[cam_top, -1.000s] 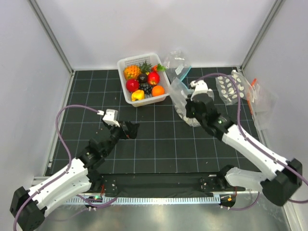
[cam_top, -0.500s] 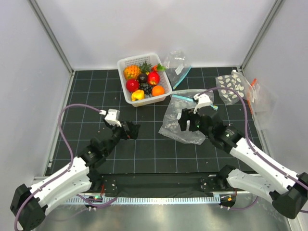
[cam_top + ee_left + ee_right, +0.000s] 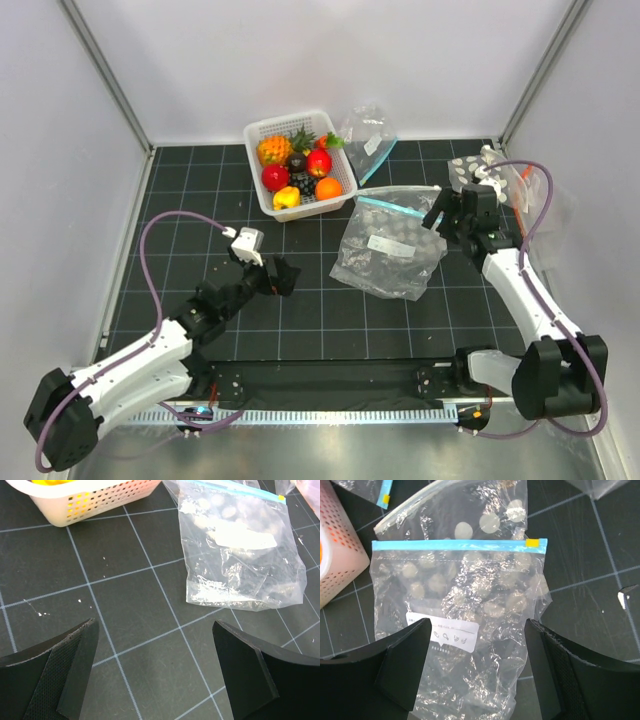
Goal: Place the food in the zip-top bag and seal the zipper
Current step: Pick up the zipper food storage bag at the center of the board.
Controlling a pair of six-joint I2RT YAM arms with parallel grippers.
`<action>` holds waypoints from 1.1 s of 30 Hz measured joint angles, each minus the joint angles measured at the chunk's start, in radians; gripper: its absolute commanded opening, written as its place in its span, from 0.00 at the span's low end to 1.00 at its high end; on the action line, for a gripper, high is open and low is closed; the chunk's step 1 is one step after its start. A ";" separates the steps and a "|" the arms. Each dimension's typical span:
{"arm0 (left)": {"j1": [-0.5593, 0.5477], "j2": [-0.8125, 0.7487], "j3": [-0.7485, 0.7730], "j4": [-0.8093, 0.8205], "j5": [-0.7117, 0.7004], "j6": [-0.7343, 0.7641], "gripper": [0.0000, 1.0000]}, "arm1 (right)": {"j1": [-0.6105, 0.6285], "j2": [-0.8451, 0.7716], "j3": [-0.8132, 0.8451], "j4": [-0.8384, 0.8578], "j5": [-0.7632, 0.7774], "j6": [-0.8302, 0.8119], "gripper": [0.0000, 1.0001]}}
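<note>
The zip-top bag point(image 3: 388, 250) point(image 3: 240, 555) point(image 3: 465, 610) lies flat on the black mat, with whitish spots and a white label showing through it. Its teal zipper point(image 3: 395, 203) point(image 3: 455, 545) runs along the far edge and looks closed. The food sits in the white basket point(image 3: 262, 130): two red apples point(image 3: 276, 177), an orange point(image 3: 328, 188) and a yellow bell pepper point(image 3: 287, 197). My right gripper point(image 3: 443, 218) point(image 3: 476, 630) hovers open over the bag's far right corner, holding nothing. Left of the bag, my left gripper point(image 3: 283, 275) point(image 3: 155, 625) is open above bare mat.
A pineapple point(image 3: 275, 150) shares the basket. A small clear bag point(image 3: 368, 130) lies right of the basket. A spotted bag point(image 3: 468, 172) and a bag with an orange strip point(image 3: 528, 195) lie at the far right. Another clear bag edge point(image 3: 420, 500) shows beyond the zipper.
My right gripper opened and let go of the bag, which dropped flat onto the mat. The right arm then drew back to the right. The left gripper edged slightly right.
</note>
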 measured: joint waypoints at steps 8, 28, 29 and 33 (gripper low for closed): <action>0.000 0.002 0.001 0.000 0.013 0.000 1.00 | -0.141 0.106 -0.115 0.127 -0.066 0.082 0.80; 0.000 0.001 0.001 0.002 0.013 0.008 1.00 | -0.171 0.311 -0.131 0.295 -0.073 0.143 0.60; 0.000 0.003 0.001 0.002 0.013 0.008 1.00 | -0.171 0.313 -0.131 0.297 -0.075 0.143 0.53; 0.000 0.004 0.001 0.003 0.013 0.009 1.00 | -0.171 0.315 -0.131 0.312 -0.091 0.129 0.19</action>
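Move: The zip-top bag's middle lies about 7 cm left of the right hand, 1 cm back and some 12 cm below; its slider corner is roughly 5 cm ahead and 4 cm to the right. The sliced-food bag under it centres about 5 cm ahead and 5 cm left, and another dotted bag some 15 cm ahead and 15 cm right. From the left hand, the zip-top bag is roughly 13 cm ahead, 25 cm right and 13 cm below. Downward some 10 cm, the right hand sinks to the zip-top bag's right edge, first swinging about 4 cm right, then reaching about 3 cm forward, with the wrist turning roughly 10 degrees clockwise. It settles just on the near side of the yellow slider while its wide fingers close more than halfway, mostly late, starting to pinch the bag's edge. ##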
